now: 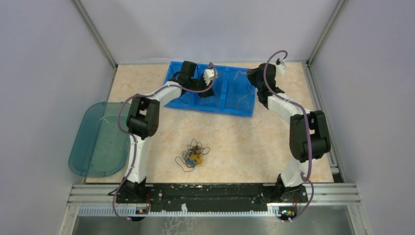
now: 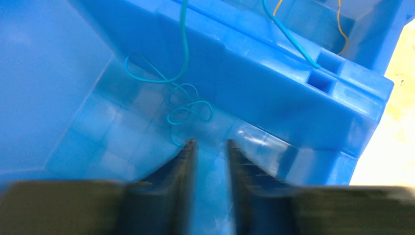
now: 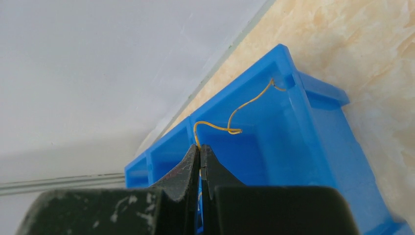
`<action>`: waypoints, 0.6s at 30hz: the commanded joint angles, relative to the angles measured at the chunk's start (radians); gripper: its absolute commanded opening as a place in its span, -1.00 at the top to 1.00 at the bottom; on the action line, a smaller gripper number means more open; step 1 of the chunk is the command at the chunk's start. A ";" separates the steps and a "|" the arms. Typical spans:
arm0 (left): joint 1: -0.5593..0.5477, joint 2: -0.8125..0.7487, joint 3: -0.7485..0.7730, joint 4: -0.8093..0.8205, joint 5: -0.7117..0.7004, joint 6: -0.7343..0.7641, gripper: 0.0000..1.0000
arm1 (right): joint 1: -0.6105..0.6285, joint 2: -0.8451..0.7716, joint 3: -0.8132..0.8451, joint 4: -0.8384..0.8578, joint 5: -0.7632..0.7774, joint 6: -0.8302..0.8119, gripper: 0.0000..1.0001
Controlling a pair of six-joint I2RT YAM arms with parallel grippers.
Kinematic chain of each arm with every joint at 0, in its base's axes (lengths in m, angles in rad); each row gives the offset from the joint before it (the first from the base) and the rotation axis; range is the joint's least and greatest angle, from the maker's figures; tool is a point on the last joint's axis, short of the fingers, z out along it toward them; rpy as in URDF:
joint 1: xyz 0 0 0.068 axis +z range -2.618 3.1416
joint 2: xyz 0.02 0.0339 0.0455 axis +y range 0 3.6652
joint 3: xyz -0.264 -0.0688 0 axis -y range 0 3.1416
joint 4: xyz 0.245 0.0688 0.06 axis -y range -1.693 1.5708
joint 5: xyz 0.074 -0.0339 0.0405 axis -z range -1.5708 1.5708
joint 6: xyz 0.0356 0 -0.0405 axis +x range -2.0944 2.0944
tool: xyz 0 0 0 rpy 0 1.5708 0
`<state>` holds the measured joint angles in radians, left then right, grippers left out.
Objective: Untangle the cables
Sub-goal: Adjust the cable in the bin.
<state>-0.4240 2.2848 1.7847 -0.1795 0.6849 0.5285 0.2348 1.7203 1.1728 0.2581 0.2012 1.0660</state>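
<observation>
A tangle of black, blue and yellow cables [image 1: 193, 155] lies on the table's front middle. Both grippers are at the blue bin [image 1: 244, 110] at the back. My left gripper [image 2: 210, 143] points down into a bin compartment, its jaws a narrow gap apart with nothing between them. A curly teal cable [image 2: 188, 110] lies just past its tips, one end by the left fingertip [image 2: 188, 147]. My right gripper [image 3: 200, 147] is shut on a yellow cable [image 3: 244, 105], which loops up over the bin's end compartment [image 3: 318, 127] to its far rim.
A translucent teal tray [image 1: 95, 142] hangs over the table's left edge. A teal strand ends over the top of the divider wall, and a yellow cable lies in the compartment beyond it. Grey walls close in the table on three sides.
</observation>
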 commanded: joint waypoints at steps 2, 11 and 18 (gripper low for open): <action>0.002 -0.093 -0.009 -0.057 0.037 0.024 -0.25 | 0.000 -0.023 -0.019 0.046 -0.052 -0.024 1.00; 0.002 -0.205 -0.011 -0.153 0.101 0.170 -0.40 | 0.017 -0.045 -0.030 0.080 -0.136 -0.016 1.00; -0.007 -0.144 0.084 -0.189 0.183 0.199 -0.37 | 0.052 -0.058 -0.028 0.089 -0.167 0.000 1.00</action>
<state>-0.4236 2.0995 1.8042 -0.3153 0.7845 0.6800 0.2607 1.7206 1.1366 0.2852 0.0650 1.0592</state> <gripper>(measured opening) 0.688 0.009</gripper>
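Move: The left hand is low in the bin's middle compartment; the blue cable's heap lies about 6 cm to its right, 3 cm ahead and 5 cm below. The divider to the right compartment is some 8 cm to its right, level with it. The right hand holds the yellow cable above the right compartment, whose middle is about 3 cm ahead, 2 cm left and 18 cm below; that divider runs 10 cm to its left, 3 cm ahead. Up and out of the middle compartment comes the left hand, about 10 cm, after first drawing back 2 to 3 cm; its nearly shut fingers spread wide as it leaves the blue cable, and the wrist turns some 10 degrees. The right hand keeps its pinch on the yellow cable and drifts left towards the divider, slightly back and down, turning a little counter-clockwise. ##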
